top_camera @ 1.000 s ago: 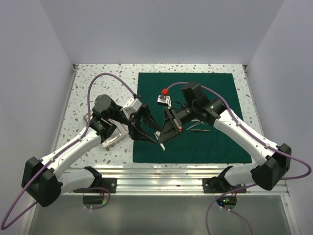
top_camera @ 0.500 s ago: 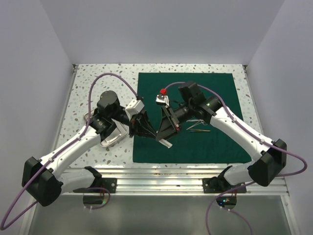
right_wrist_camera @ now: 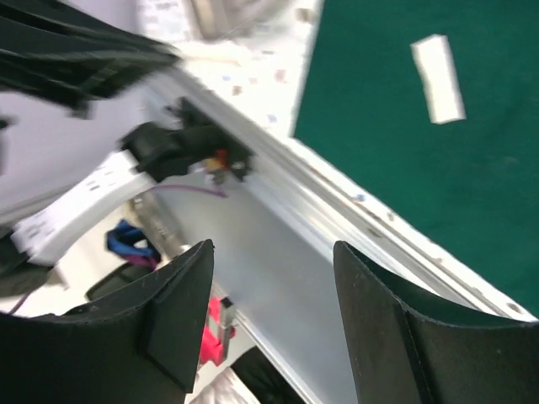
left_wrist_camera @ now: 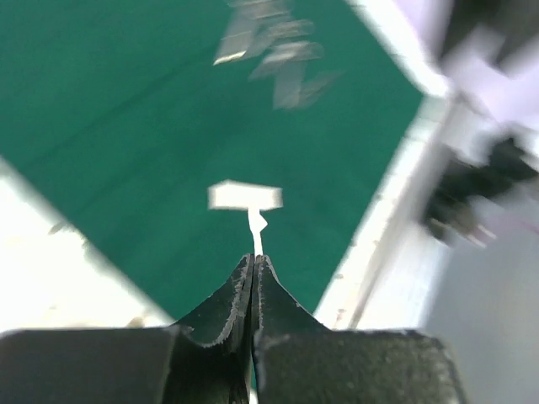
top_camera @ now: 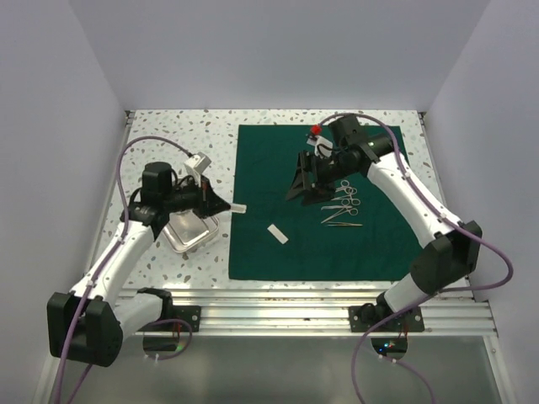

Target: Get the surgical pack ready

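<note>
The dark green drape (top_camera: 370, 244) lies spread flat on the table. Steel scissor-like instruments (top_camera: 341, 202) lie on its right half. A white gauze pad (top_camera: 277, 234) lies on the drape left of its middle and shows in the left wrist view (left_wrist_camera: 245, 196) and the right wrist view (right_wrist_camera: 438, 77). My left gripper (top_camera: 226, 207) is at the drape's left edge, shut on a second thin white gauze pad (top_camera: 239, 208), seen edge-on between the jaws (left_wrist_camera: 255, 238). My right gripper (top_camera: 303, 189) is open and empty, raised above the drape left of the instruments. A small metal tray (top_camera: 187, 234) sits under the left arm.
The speckled table top (top_camera: 168, 143) lies left of the drape (left_wrist_camera: 152, 126). An aluminium rail (top_camera: 320, 299) runs along the near edge. Grey walls enclose the left, back and right sides.
The two grippers, close together at the drape's lower left, have drawn apart. The left moved left holding a gauze pad. The right moved back and right. One pad now lies on the drape.
</note>
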### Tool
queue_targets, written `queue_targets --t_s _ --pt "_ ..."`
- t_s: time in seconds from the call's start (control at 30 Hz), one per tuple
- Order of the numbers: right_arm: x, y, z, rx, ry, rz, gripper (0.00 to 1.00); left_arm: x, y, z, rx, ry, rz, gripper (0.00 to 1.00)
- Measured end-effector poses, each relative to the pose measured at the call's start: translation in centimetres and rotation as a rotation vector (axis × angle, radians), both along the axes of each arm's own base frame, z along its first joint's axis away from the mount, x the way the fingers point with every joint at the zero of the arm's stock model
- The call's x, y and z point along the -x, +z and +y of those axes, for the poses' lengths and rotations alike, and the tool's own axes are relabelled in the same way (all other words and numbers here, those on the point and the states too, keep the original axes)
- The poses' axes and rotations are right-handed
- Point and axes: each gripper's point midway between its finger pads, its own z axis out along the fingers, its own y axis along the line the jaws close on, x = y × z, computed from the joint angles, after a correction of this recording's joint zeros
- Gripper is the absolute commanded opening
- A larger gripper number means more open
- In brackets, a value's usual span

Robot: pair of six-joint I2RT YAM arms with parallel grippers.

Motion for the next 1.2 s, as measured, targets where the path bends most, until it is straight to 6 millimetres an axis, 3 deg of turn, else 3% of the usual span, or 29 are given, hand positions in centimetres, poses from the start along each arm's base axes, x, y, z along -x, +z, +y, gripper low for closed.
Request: queue_targets --t_s 0.13,0.4,0.53,0.77,0.83,0.87,1.0,1.03,1.2 --pt "-1.1 -4.2 -0.4 0.121 -0.005 0.056 0.64 -2.2 -3.3 4.2 -0.157 0.314 0.132 0.00" --pt "-1.9 -10.3 0.3 0.282 0.087 0.119 0.64 -3.8 -5.4 11.0 -0.402 0.708 0.269 0.00" --pt "-1.9 -11.9 1.3 0.331 0.155 0.116 0.64 -4.7 -5.9 12.8 -0.457 0.824 0.340 0.00" --pt "-2.6 -14.3 1.5 0.403 0.216 0.132 0.64 -4.6 -10.6 14.4 -0.507 0.902 0.546 0.00" --pt "-3.4 -15.0 1.8 0.432 0.236 0.108 0.61 -4.7 -12.0 14.6 -0.518 0.901 0.595 0.10" --pt "-3.6 -15.3 2.0 0.446 0.248 0.097 0.60 -4.6 -12.7 14.7 -0.527 0.898 0.619 0.24" --pt "-3.2 -16.3 2.8 0.507 0.299 0.054 0.59 -4.3 -14.4 14.8 -0.541 0.888 0.691 0.50" --pt "-2.9 -16.6 3.0 0.526 0.313 0.044 0.59 -4.3 -14.5 14.9 -0.541 0.887 0.696 0.68" --pt "-2.2 -18.0 4.1 0.612 0.373 -0.017 0.58 -4.3 -14.1 14.8 -0.527 0.889 0.690 0.72"
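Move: The left hand holds a white strip; the tray it goes to is centred about 13 cm to its left, 5 cm ahead and 18 cm below. The gauze stack inside lies some 17 cm left and 8 cm ahead, and the remaining white strip 12 cm right and about 1 cm ahead. For the open right hand, that strip lies about 5 cm left, 1 cm ahead and 23 cm below; the tweezers are 13 cm right and 3 cm ahead, the clamps 12 cm right and 9 cm ahead. Still pinching its strip, the left hand swings left about 15 cm and a little forward over the tray, turning from sideways to nearly straight down, then sinks towards the tray floor and opens to let the strip go. Meanwhile the right hand comes down some 18 cm towards the remaining strip, edging left and tilting its open fingers downward, without touching it. ##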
